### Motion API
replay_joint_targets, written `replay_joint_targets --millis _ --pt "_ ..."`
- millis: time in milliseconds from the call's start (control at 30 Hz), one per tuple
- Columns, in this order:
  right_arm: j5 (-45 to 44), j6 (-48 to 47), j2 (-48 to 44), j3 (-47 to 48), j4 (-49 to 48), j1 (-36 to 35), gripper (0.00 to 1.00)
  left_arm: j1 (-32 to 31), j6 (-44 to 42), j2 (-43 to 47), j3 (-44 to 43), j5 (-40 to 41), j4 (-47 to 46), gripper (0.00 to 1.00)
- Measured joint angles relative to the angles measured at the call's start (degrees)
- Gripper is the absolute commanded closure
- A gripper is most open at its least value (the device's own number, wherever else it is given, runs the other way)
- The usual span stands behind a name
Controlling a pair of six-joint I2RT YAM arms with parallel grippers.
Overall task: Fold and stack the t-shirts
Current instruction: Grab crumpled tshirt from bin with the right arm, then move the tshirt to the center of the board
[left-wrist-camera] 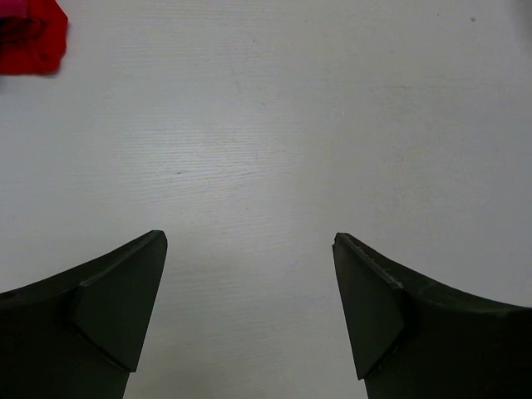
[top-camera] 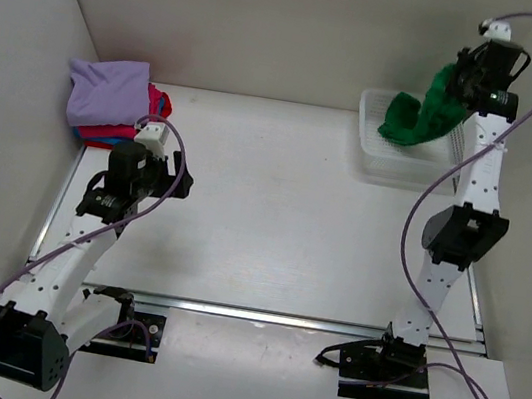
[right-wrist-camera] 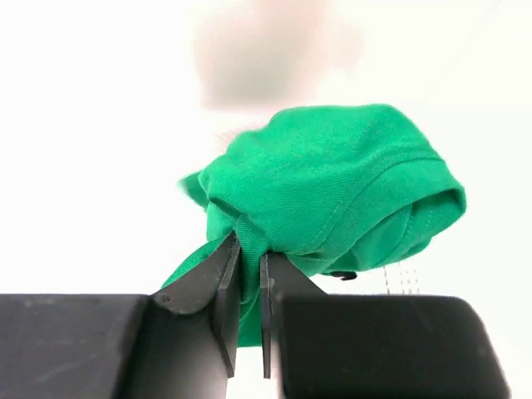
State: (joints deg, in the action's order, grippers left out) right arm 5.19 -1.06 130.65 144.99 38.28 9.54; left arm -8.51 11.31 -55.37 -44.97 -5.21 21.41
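My right gripper point(top-camera: 462, 81) is shut on a bright green t-shirt point(top-camera: 416, 114) and holds it bunched above the white mesh basket point(top-camera: 372, 154) at the back right. In the right wrist view the green cloth point(right-wrist-camera: 332, 183) is pinched between the fingers point(right-wrist-camera: 226, 278). A stack of folded t-shirts sits at the back left, lavender point(top-camera: 108, 91) on top with pink-red point(top-camera: 158, 101) and blue beneath. My left gripper point(top-camera: 160, 134) is open and empty over bare table beside that stack. A red corner point(left-wrist-camera: 33, 35) of the stack shows in the left wrist view.
Grey walls close in the table at the left and back. A metal rail point(top-camera: 278, 317) runs along the near edge by the arm bases. A purple cable point(top-camera: 428, 200) loops beside the right arm.
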Motion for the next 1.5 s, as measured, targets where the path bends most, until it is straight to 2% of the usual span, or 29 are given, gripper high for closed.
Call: replay_joint_targets --millis 133,300,433,500,667,767,867,967,1000,1067,1133,1300,1500 --pt "-2.86 -1.33 -19.28 -5.42 -2.03 -8.87 1.0 -0.33 1.88 1.66 3.04 -0.57 -2.16 0.08" --pt "-7.04 -3.3 -39.39 -11.82 -6.29 -30.21 1.0 -0.98 4.46 7.56 6.38 -1.68 -2.95 0.08" --pt "-14.75 -5.2 -49.22 -21.97 -9.66 -43.32 1.0 -0.9 5.03 11.87 6.73 -1.66 -2.99 0.06" --pt "-15.78 -4.74 -51.82 -26.14 -9.86 -46.8 1.0 -0.7 5.07 13.55 6.73 -1.55 -2.58 0.05" --pt "-14.97 -1.22 -53.57 -37.77 -12.72 -45.03 1.0 -0.55 5.07 14.71 6.03 -0.74 -0.42 0.03" --pt "-11.08 2.8 -52.5 -50.73 -16.17 -41.88 1.0 -0.57 5.07 14.84 5.73 -0.33 0.17 0.04" --pt "-7.23 6.32 -48.09 -62.27 -18.12 -38.95 1.0 -1.18 5.11 14.91 6.91 -1.62 -0.04 0.05" --pt "-4.63 8.63 -40.76 -68.83 -17.99 -37.42 1.0 -3.52 5.18 14.45 11.78 -3.28 -0.31 0.06" --pt "-4.24 9.03 -38.42 -69.61 -18.01 -37.2 1.0 -4.13 5.2 14.12 12.83 -3.52 -0.04 0.06" --pt "-3.61 9.49 -33.55 -69.77 -17.79 -37.13 0.88 -7.1 5.22 12.0 15.96 -3.67 1.29 0.07" --pt "-3.41 9.68 -30.21 -68.94 -17.2 -37.11 0.82 -9.29 5.25 10.45 17.29 -3.67 2.75 0.06" --pt "-3.61 9.94 -28.13 -66.29 -16.61 -36.17 0.56 -13.18 5.64 5.97 16.74 -2.23 6.16 0.08" --pt "-3.43 9.94 -31.54 -66.25 -17.11 -33.48 0.54 -14.12 6.34 -3.02 16.0 0.33 6.49 0.15"
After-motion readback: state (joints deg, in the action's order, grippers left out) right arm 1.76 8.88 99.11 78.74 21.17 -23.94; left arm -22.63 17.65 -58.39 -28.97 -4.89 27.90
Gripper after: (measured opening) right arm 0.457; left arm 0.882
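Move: The green t-shirt already hangs from the right hand's shut fingers, its middle some 12 cm below and 4 cm left. The bare table middle it is taken to lies about 30 cm back, 35 cm left and 28 cm below; the bin is almost straight beneath, 4 cm back. From the left hand the shirt is about 28 cm ahead and 53 cm right, the table middle 2 cm ahead and 22 cm right, the folded pile 20 cm ahead and 19 cm left. The right hand swings the held shirt fast up, back and to the left, out of the bin and over the table, turning some 30 degrees counter-clockwise, then swings slightly forward while dropping almost 50 cm with its fingers tipping down, where it opens about halfway, lets go and rises a little. The open left hand eases back, then sinks about 13 cm overall and slightly right, tipping down over the shirt's near-left corner without closing. ##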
